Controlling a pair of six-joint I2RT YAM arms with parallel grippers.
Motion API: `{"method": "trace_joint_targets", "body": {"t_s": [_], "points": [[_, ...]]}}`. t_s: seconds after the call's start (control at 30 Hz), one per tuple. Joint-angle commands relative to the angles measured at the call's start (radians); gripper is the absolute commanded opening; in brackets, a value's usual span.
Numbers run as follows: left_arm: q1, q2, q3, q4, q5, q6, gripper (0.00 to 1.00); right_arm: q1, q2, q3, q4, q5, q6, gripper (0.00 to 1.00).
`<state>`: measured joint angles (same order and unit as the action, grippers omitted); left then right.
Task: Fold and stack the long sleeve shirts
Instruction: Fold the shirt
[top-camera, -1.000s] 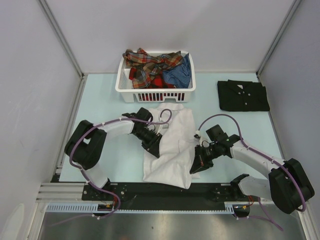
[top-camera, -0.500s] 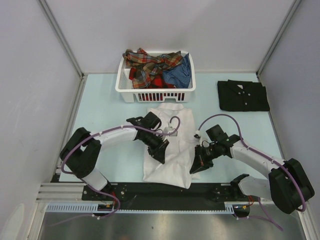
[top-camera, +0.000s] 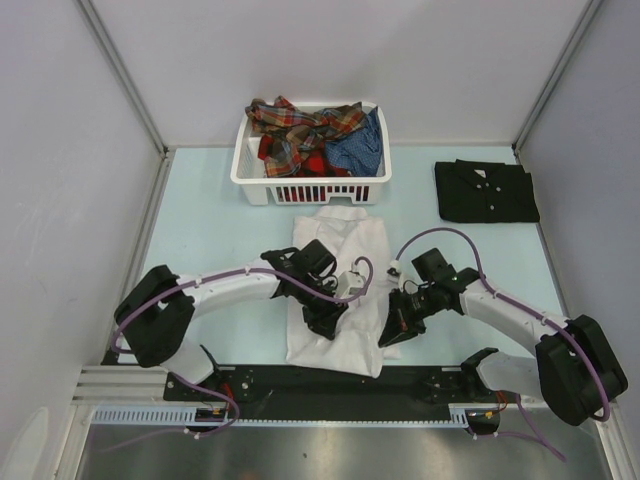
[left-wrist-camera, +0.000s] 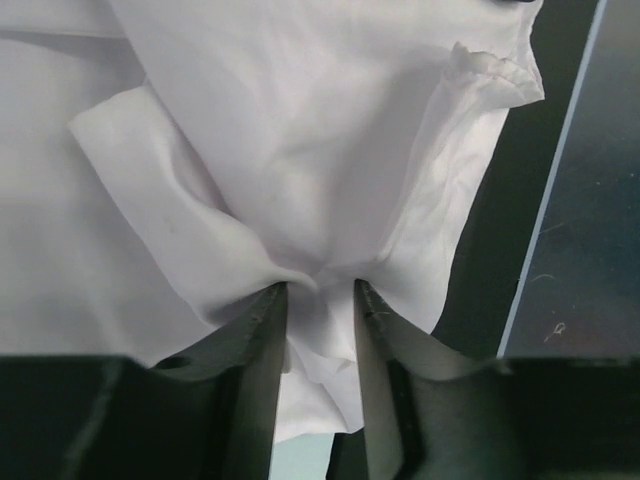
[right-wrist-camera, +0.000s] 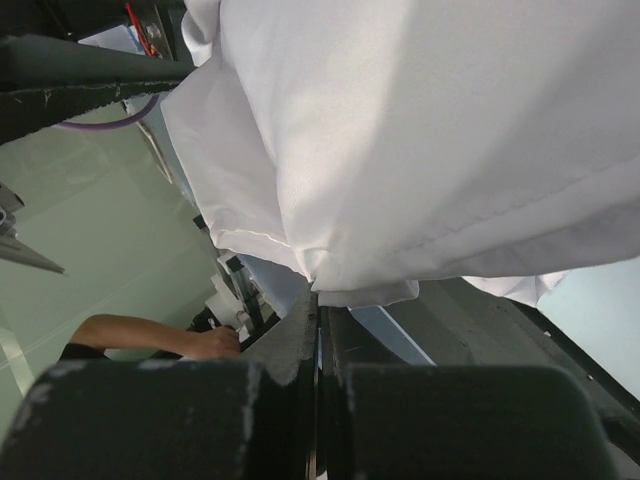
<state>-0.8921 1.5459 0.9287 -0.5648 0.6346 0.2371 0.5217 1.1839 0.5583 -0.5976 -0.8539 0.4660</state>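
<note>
A white long sleeve shirt (top-camera: 345, 262) lies collar-up in the middle of the table, partly folded in on itself. My left gripper (top-camera: 329, 321) rests on its lower middle. In the left wrist view its jaws (left-wrist-camera: 320, 290) stand a little apart, with bunched white cloth (left-wrist-camera: 300, 180) loosely between them. My right gripper (top-camera: 391, 334) is at the shirt's lower right edge, shut on the hem (right-wrist-camera: 360, 285), and the cloth drapes over it. A black shirt (top-camera: 486, 191) lies folded at the back right. Plaid shirts (top-camera: 300, 130) and a blue one (top-camera: 362, 148) fill the basket.
The white slatted basket (top-camera: 310, 188) stands at the back centre, just beyond the white shirt's collar. The black base rail (top-camera: 320, 385) runs along the near edge under the shirt's hem. Grey walls close in the left, right and back sides.
My left arm has swept right and toward the near edge across the white shirt. Its jaws widened. The right arm has hardly moved.
</note>
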Motion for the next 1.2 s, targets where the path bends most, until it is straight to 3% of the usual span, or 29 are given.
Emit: {"method": "trace_joint_targets", "body": {"t_s": [0.0, 0.17, 0.23, 0.4, 0.53, 0.63, 0.67, 0.77, 0.83, 0.87, 1.03, 1.17], "points": [[0.016, -0.062, -0.022, 0.017, -0.05, 0.008, 0.4, -0.002, 0.0, 0.048, 0.001, -0.02, -0.01, 0.0], [0.181, -0.156, -0.074, 0.051, 0.02, -0.064, 0.52, -0.002, -0.006, 0.094, 0.009, -0.014, -0.007, 0.0], [0.275, -0.197, -0.103, 0.068, 0.06, -0.081, 0.63, 0.006, -0.012, 0.109, 0.044, -0.019, 0.022, 0.0], [0.355, -0.312, -0.137, 0.06, 0.062, -0.059, 0.76, 0.038, 0.02, 0.172, 0.221, -0.037, 0.15, 0.0], [0.403, -0.352, -0.148, 0.069, 0.054, -0.074, 0.79, 0.058, 0.117, 0.196, 0.401, -0.037, 0.244, 0.0], [0.456, -0.365, -0.136, 0.048, 0.071, -0.059, 0.8, 0.052, 0.215, 0.21, 0.54, -0.048, 0.327, 0.11], [0.472, -0.369, -0.128, 0.042, 0.077, -0.045, 0.8, 0.051, 0.252, 0.213, 0.576, -0.05, 0.344, 0.26], [0.55, -0.385, -0.11, 0.014, 0.114, -0.021, 0.8, 0.046, 0.313, 0.247, 0.699, -0.059, 0.398, 0.53], [0.608, -0.385, -0.093, -0.025, 0.138, 0.007, 0.8, 0.031, 0.347, 0.262, 0.755, -0.056, 0.411, 0.57], [0.623, -0.382, -0.064, -0.044, 0.161, 0.058, 0.8, 0.023, 0.35, 0.267, 0.772, -0.054, 0.419, 0.64], [0.634, -0.408, -0.024, -0.152, 0.205, 0.171, 0.8, -0.017, 0.326, 0.269, 0.811, -0.068, 0.411, 0.66], [0.491, -0.504, -0.047, -0.17, 0.136, 0.258, 0.77, -0.049, 0.309, 0.253, 0.79, -0.117, 0.43, 0.68]]}}
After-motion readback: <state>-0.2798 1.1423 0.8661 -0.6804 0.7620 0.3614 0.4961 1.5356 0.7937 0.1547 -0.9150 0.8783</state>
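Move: My right hand has the loose end of the white shirt pinched. The middle of the shirt, where this end goes, lies about 12 cm ahead, 9 cm to its left and 5 cm lower. From that hand the laundry basket stands some 42 cm ahead and 16 cm left, and the black shirt some 38 cm ahead and 29 cm right. From my left hand, low over the white shirt, the shirt's middle is about 8 cm ahead and 3 cm right. With my right hand I carry the pinched end forward and left over the shirt, lifting it about 5 cm, dip slightly and open to let it go, then run on forward, some 15 cm in all, fingers tipping up towards level. My left hand opens wide and comes free of the cloth, clearing forward, left and up past the shirt's left edge while turning some 30 degrees, mainly counter-clockwise. ##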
